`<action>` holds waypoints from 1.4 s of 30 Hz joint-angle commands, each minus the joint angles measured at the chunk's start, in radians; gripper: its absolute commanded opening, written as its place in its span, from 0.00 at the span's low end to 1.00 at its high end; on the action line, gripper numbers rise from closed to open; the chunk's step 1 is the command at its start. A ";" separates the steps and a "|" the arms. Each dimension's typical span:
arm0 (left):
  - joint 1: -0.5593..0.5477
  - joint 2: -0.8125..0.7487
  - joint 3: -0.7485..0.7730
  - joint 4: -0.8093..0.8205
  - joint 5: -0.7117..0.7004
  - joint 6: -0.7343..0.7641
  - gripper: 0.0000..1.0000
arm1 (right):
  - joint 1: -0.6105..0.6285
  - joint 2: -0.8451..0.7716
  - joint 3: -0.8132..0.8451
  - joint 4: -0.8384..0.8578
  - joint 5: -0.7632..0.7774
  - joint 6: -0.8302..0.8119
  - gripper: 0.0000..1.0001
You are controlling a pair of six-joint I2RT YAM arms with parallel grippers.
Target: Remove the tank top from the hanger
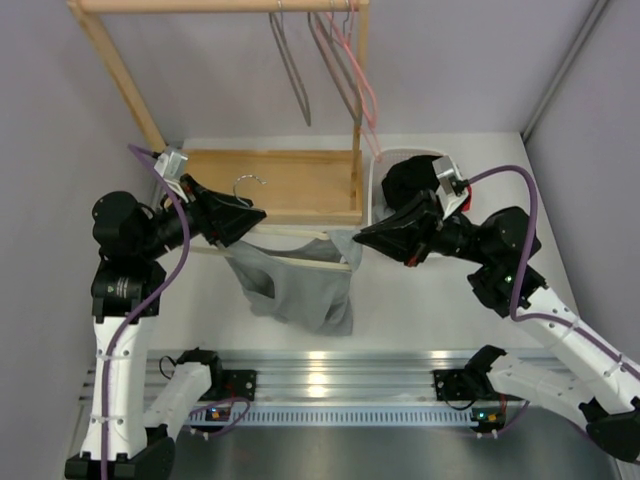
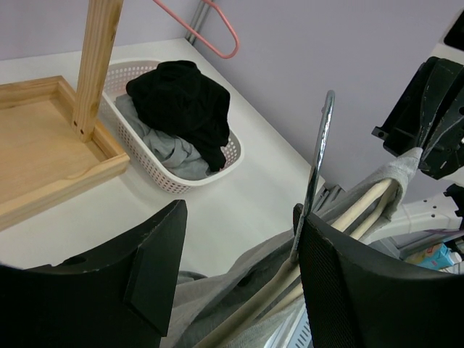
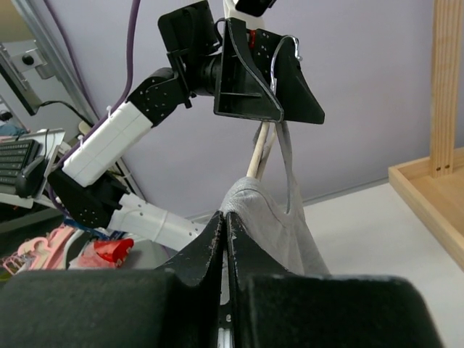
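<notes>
A grey tank top point(image 1: 300, 290) hangs on a cream hanger point(image 1: 290, 260) held in the air over the table. My left gripper point(image 1: 240, 225) is at the hanger's metal hook point(image 1: 250, 181). In the left wrist view its jaws point(image 2: 239, 210) stand wide apart, with the hook point(image 2: 319, 159) against the right finger and the fabric point(image 2: 239, 283) below. My right gripper point(image 1: 360, 236) is at the hanger's right end. In the right wrist view it point(image 3: 226, 215) is shut on the tank top's shoulder point(image 3: 268, 217) beside the cream bar point(image 3: 257, 156).
A white laundry basket point(image 1: 378, 190) with black and grey clothes point(image 1: 410, 185) stands behind the right gripper. A wooden rack point(image 1: 270, 185) with several empty hangers point(image 1: 300, 70) stands at the back. An aluminium rail point(image 1: 330, 370) runs along the near edge.
</notes>
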 commanded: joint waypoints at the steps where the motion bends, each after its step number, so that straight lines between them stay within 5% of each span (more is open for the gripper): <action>1: -0.003 -0.015 -0.006 0.051 0.006 0.011 0.00 | 0.004 -0.002 0.035 0.080 0.027 0.028 0.00; 10: -0.026 -0.041 0.018 0.051 0.084 0.025 0.00 | -0.027 -0.103 0.063 -0.256 0.455 -0.119 0.00; 16: -0.029 -0.041 0.026 0.051 0.074 0.011 0.00 | -0.042 -0.191 0.070 -0.390 0.538 -0.202 0.00; 19: -0.029 -0.006 0.102 0.051 -0.011 -0.040 0.00 | -0.042 -0.158 0.029 -0.439 0.439 -0.224 0.00; 27: -0.029 0.069 0.270 0.155 -0.103 -0.245 0.00 | 0.016 -0.220 -0.325 -0.007 0.386 -0.093 0.00; 35: -0.029 0.026 0.132 0.551 -0.268 -0.642 0.00 | 0.295 -0.045 -0.365 0.360 0.566 -0.194 0.01; 37: -0.029 -0.001 0.042 0.649 -0.310 -0.714 0.00 | 0.329 0.038 -0.327 0.398 0.554 -0.217 0.17; 38: -0.029 -0.010 0.009 0.771 -0.319 -0.794 0.00 | 0.343 0.067 -0.318 0.456 0.537 -0.216 0.46; 39: -0.029 -0.020 -0.018 0.809 -0.327 -0.828 0.00 | 0.347 0.119 -0.301 0.487 0.523 -0.216 0.60; 41: -0.029 -0.027 -0.057 0.840 -0.356 -0.904 0.00 | 0.354 0.168 -0.281 0.544 0.491 -0.214 0.80; 42: -0.029 -0.038 -0.066 0.858 -0.365 -0.923 0.00 | 0.354 0.220 -0.247 0.576 0.477 -0.221 0.82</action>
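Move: The right gripper is shut on the tank top's shoulder at the hanger's right end, which sits just 2 cm left of it and 1 cm back, roughly level. The tank top's body hangs about 10 cm to its left, 3 cm back and 12 cm below. The left gripper holds the hanger by its hook base; that right end lies some 15 cm right and 5 cm back. From the left gripper, the rack base is about 21 cm ahead, level sideways, 40 cm down. Drag the pinched shoulder off the hanger's right end with the right gripper, forward and then right, some 6 cm, turning clockwise; then sink about 13 cm and swing left and slightly back under the hanger, opening to let go. Keep the left grip on the hanger, easing slightly back, then lift it about 12 cm and roll its right side up some 30 degrees. ##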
